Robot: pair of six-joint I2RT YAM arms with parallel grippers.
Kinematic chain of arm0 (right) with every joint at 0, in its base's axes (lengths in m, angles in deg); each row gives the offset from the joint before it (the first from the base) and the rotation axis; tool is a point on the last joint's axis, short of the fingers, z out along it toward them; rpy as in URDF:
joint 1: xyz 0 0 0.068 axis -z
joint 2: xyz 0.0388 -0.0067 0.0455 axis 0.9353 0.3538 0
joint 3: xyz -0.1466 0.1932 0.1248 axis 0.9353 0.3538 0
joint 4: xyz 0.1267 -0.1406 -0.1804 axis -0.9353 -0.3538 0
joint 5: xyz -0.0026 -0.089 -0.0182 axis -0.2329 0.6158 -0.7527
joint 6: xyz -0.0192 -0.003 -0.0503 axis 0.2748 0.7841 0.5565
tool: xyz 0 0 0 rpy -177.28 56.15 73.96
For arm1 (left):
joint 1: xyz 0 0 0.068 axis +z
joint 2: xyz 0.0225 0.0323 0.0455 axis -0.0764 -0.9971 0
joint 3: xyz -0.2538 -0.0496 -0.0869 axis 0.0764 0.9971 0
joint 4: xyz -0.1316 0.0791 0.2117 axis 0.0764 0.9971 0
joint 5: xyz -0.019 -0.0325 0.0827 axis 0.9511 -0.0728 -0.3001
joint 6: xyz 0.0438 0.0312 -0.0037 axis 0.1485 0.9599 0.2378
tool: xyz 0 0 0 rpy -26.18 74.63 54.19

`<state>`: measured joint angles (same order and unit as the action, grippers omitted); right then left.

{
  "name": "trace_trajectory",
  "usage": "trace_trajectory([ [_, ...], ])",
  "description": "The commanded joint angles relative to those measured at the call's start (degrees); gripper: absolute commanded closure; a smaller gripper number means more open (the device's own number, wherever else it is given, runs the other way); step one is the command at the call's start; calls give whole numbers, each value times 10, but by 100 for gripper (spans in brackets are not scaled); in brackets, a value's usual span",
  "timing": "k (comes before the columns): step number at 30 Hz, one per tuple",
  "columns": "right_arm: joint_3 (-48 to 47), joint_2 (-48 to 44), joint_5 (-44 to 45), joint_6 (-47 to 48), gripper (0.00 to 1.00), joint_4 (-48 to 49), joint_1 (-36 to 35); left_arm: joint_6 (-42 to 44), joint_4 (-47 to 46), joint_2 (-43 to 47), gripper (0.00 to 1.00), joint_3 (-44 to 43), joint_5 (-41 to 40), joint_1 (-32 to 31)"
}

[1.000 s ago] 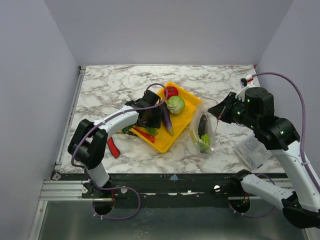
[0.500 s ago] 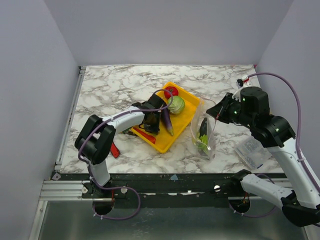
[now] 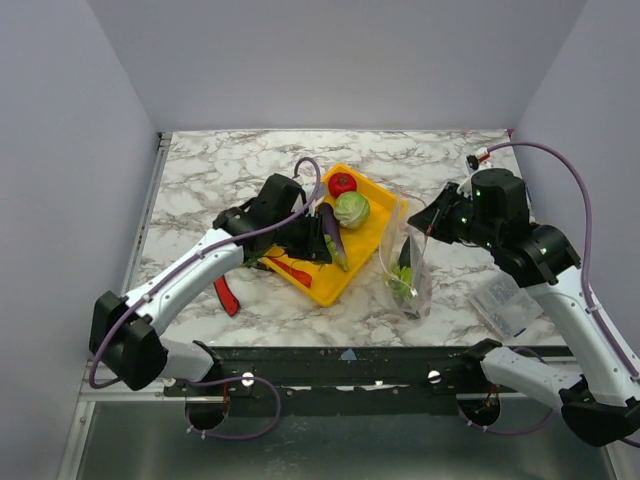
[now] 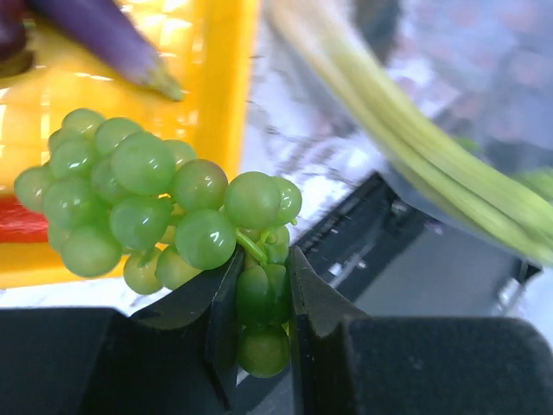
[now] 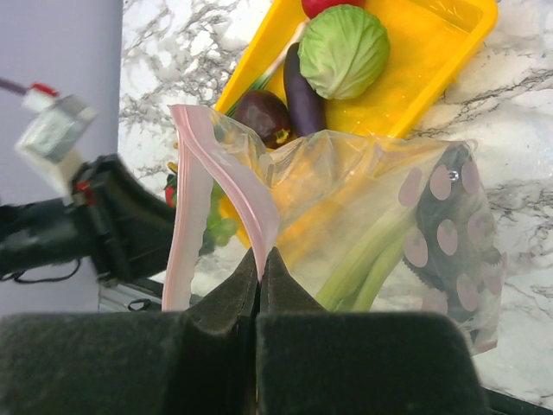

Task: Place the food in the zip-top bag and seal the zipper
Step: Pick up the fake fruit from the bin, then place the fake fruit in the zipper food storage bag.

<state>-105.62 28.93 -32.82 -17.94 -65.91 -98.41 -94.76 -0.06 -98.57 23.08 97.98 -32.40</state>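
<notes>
My left gripper [image 4: 262, 294] is shut on the lower grapes of a green grape bunch [image 4: 155, 203], which hangs above the near edge of the yellow tray [image 3: 375, 235]. In the top view that gripper [image 3: 318, 246] hovers over the tray's left half. A cabbage [image 3: 351, 209], a tomato [image 3: 342, 183] and a purple eggplant [image 3: 333, 235] lie in the tray. My right gripper [image 5: 260, 259] is shut on the pink zipper [image 5: 233, 181], holding the zip-top bag [image 3: 405, 265] upright with its mouth open toward the tray. Green stalks [image 5: 363, 259] and a dark cucumber [image 5: 441, 225] are inside the bag.
A red-handled tool [image 3: 227, 295] lies on the marble left of the tray. A small clear packet [image 3: 508, 303] lies at the near right, under the right arm. The bag stands just right of the tray's edge.
My left gripper closed on the grapes and lifted them off the tray as the arm rose and swung right. My right gripper held the bag's mouth in place.
</notes>
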Motion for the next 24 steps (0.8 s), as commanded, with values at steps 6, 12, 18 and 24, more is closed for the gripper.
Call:
trace_trajectory([
  [6, -13, 10, 20, -10, 99, 20, 3, -21, -12, 166, 97, -25, 257, -3],
  [12, -16, 19, 13, -7, 100, 22, 3, -105, -133, 235, 100, -45, 368, -12],
  [18, -20, 19, 10, -5, 99, 23, 3, -284, -389, 238, 100, -26, 424, -48],
  [24, -12, 17, -6, -11, 99, 31, 3, -440, -600, 150, 100, -45, 426, -107],
])
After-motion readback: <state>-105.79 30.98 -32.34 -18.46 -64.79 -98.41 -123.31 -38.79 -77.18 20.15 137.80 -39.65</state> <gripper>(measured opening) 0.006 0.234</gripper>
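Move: The grapes already hang from the left fingers, clear of the yellow bin; the zip-top bag's open mouth, where they are to go, lies about 13 cm to the left hand's right, 3 cm ahead and some 5 cm higher. The long purple eggplant is about 10 cm ahead, 1 cm to the right, and the red pepper 3 cm ahead and 7 cm left, both some 16 cm below. From the right hand the mouth is about 5 cm left, 1 cm back and 6 cm down. The grapes, still pinched at one end of the bunch, are carried steeply up by some 27 cm and back towards the base by about 18 cm, by the left hand, ending high above the bag's level and farther from its mouth. Meanwhile the wrist swings the fingers up from slanting down until they point nearly level to the right, also turning clockwise. The right hand keeps its shut pinch on the bag's rim, easing forward barely 1 cm. ##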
